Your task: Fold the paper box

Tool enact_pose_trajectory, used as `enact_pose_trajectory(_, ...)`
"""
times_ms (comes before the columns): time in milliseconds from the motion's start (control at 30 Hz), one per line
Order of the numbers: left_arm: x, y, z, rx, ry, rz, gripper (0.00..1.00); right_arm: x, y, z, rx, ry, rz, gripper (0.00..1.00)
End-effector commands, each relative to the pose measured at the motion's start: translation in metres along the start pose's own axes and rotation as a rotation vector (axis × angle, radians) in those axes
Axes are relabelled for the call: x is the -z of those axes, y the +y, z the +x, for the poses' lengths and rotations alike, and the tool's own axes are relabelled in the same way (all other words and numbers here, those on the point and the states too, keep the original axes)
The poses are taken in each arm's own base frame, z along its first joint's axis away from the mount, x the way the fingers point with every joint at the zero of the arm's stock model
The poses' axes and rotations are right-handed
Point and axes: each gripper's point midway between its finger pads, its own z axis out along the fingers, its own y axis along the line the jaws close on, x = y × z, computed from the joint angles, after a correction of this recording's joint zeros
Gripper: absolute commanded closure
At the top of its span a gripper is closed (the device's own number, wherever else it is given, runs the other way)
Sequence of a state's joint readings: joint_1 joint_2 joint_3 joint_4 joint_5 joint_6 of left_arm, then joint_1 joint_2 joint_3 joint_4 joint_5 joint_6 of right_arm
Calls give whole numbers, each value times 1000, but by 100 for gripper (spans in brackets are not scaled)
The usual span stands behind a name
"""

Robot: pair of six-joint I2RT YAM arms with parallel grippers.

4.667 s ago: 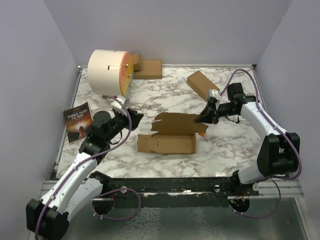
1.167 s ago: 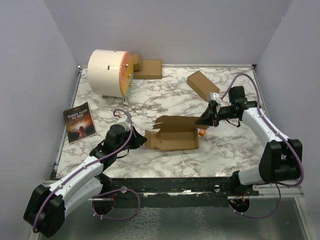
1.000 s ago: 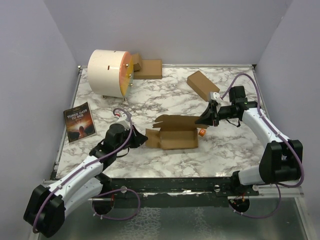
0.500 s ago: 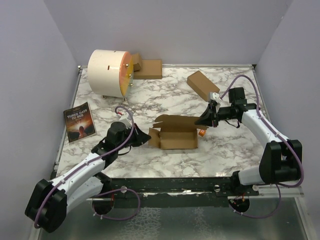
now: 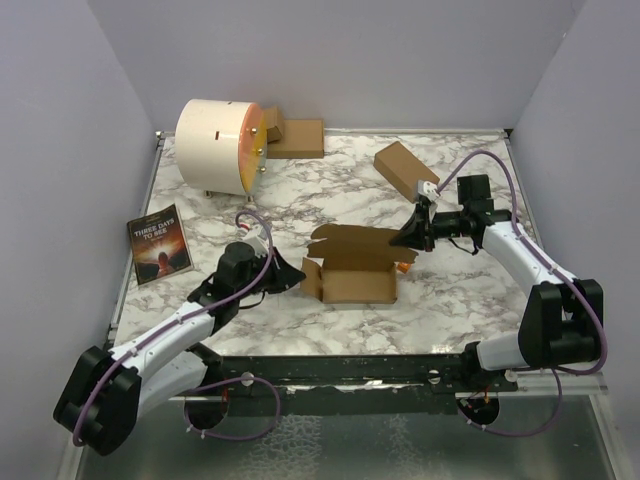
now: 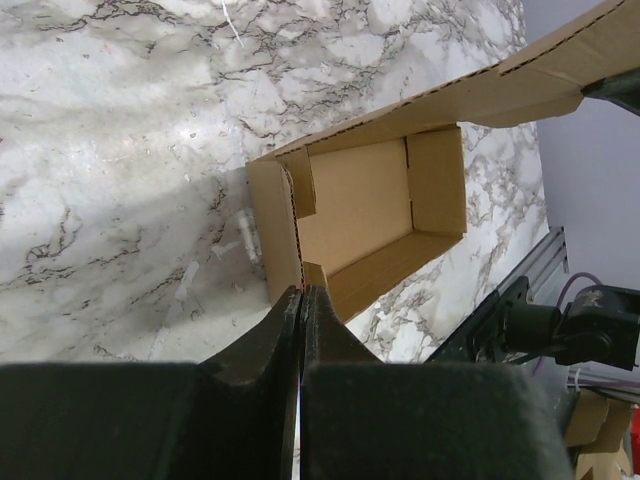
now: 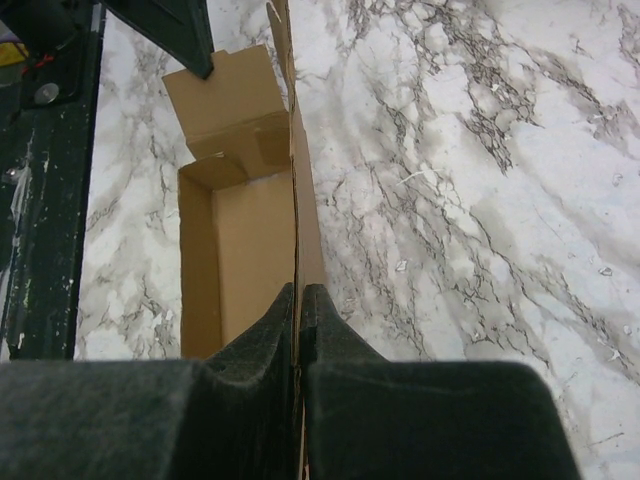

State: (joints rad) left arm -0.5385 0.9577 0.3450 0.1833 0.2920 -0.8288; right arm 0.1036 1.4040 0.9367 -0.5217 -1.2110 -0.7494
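The paper box [image 5: 355,285] of plain brown cardboard lies mid-table as a half-formed open tray with its rear panel raised. My left gripper [image 5: 297,275] is shut with nothing between its fingers. Its tips press against the box's left end flap [image 6: 272,225], which stands upright. In the left wrist view the tray's inside [image 6: 365,195] shows beyond the left gripper's tips [image 6: 302,292]. My right gripper [image 5: 403,240] is shut on the thin edge of the raised rear panel [image 7: 296,150]. That panel runs straight between the right gripper's jaws [image 7: 298,290], with the tray [image 7: 245,250] to its left.
A white drum with an orange face [image 5: 218,145] stands at the back left, with flat cardboard pieces [image 5: 297,137] behind it. A second brown carton [image 5: 405,168] lies at the back right. A dark book [image 5: 158,243] rests at the left edge. Grey walls close in three sides.
My left gripper has come down and a little to the right, pushing the box's left end flap up and inward. The box now looks shorter. The right gripper has kept its hold and barely moved.
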Motion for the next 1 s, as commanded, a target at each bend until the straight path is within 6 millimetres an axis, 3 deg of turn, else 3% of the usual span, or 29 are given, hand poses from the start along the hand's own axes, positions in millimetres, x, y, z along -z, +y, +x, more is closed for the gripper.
enact_pose_trajectory(0, -1, -14, -5, -27, -14, 71, 100, 0, -4, -1, 1, 7, 34, 99)
enact_pose_trajectory(233, -9, -23, -10, -56, 12, 98, 99, 0, -1, -2, 5, 1, 22, 99)
enact_pose_trajectory(833, -14, -22, -2, -53, 60, 109, 60, 1, -2, -2, 5, 7, 27, 99)
enact_pose_trajectory(967, -14, -20, 0, -44, 53, 116, 55, 1, -3, -1, 6, 9, 30, 99)
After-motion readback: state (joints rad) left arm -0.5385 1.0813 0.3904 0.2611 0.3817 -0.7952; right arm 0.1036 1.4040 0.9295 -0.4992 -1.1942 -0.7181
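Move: The side flap at the tray's left end is at my shut left fingertips, its middle about 2 cm to the right, 1 cm ahead and 3 cm below. The tray's middle lies some 12 cm right, level fore and aft and about 7 cm down; the raised lid's middle is roughly 12 cm right, 7 cm ahead and slightly above. From my right hand the flap is about 19 cm left, 7 cm back and 7 cm lower. With my left fingers still shut against the side flap, I nudge right towards the tray, then open them to a bit under half while easing on the same way, about 2 cm in all, turning some 5 degrees clockwise. One finger stays on the flap's outer face and the other comes over its inner side. My right hand stays put, keeping its pinch on the lid. ##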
